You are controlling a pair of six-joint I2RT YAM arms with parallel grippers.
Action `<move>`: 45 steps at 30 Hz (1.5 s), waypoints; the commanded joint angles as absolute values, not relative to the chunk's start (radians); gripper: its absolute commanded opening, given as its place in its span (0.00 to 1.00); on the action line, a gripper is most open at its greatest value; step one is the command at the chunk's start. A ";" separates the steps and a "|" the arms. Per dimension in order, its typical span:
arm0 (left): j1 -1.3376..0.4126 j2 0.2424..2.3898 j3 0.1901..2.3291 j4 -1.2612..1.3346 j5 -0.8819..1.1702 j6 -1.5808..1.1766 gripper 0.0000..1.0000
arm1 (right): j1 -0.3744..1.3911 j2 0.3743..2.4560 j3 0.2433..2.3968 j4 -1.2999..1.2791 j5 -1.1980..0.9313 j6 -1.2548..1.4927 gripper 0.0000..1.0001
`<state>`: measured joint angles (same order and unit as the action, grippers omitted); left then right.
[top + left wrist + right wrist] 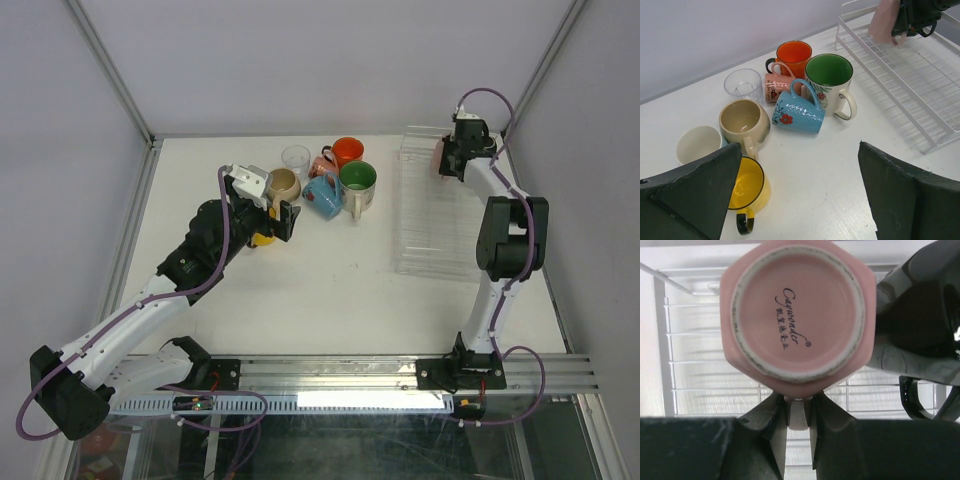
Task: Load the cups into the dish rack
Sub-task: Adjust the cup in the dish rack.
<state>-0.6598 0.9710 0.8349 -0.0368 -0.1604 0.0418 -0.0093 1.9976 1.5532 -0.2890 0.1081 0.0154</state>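
My right gripper [799,402] is shut on the handle of a pink mug [795,310], whose base faces the wrist camera. It hangs over the far end of the clear dish rack [430,215], beside a black mug [920,325]. My left gripper [800,150] is open over bare table, with a yellow mug [747,185] just inside its left finger. Beyond it cluster a beige mug [744,120], a white mug [697,144], a blue mug [799,114] on its side, a green-lined mug [829,75], an orange mug [793,55], a small pink mug [775,87] and a glass tumbler [743,84].
The rack's wire floor [910,85] fills the table's right side, its near part holding nothing. Metal frame posts [110,70] and grey walls close in the table at the back and sides.
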 commanded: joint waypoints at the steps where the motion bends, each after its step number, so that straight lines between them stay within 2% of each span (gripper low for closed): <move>1: -0.655 0.965 0.828 -0.009 -0.193 0.061 0.99 | -0.028 2.003 1.646 -0.213 0.097 0.016 0.12; 3: -0.655 0.965 0.828 -0.008 -0.193 0.061 0.99 | -0.034 2.021 1.665 -0.230 0.100 0.024 0.20; 9: -0.655 0.965 0.827 -0.008 -0.193 0.061 0.99 | -0.047 2.025 1.685 -0.260 0.083 0.024 0.53; 13: -0.655 0.963 0.827 -0.009 -0.193 0.063 0.99 | -0.057 1.989 1.677 -0.270 0.051 0.021 0.67; 19: -0.654 0.961 0.825 -0.008 -0.193 0.062 0.99 | -0.076 1.866 1.607 -0.265 -0.065 0.013 0.71; 35: -0.655 0.959 0.824 -0.008 -0.151 0.060 0.99 | -0.088 1.310 1.207 -0.168 -0.726 -0.076 0.72; 45: -0.655 0.960 0.821 -0.009 -0.166 0.070 0.99 | -0.085 1.177 1.086 -0.049 -1.083 -0.052 0.72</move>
<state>-0.6594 0.9710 0.8249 -0.0368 -0.1734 0.0452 -0.0879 1.2087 1.0950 -0.1425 -0.8879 -0.0525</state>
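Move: The pink cup stands upside down in the dish rack, its handle already pinched between the right fingers; its middle is about 6 cm straight ahead of that hand, at about the same height. The black cup stands close beside it, roughly 9 cm to the hand's right and 7 cm ahead. The green cup on the table is some 24 cm left, 5 cm back and 4 cm lower. From the left hand, the pink cup lies about 28 cm ahead, 41 cm right and 17 cm below. Still holding the pink cup's handle, the right hand eases it forward, then opens while edging on forward and right, about 1.5 cm each way in all, and lets go. It then draws clear of the cup, climbing some 20 cm while pulling back and left past the rack's middle, the wrist swinging counter-clockwise by nearly 50 degrees and the fingers tipping up, still open. ##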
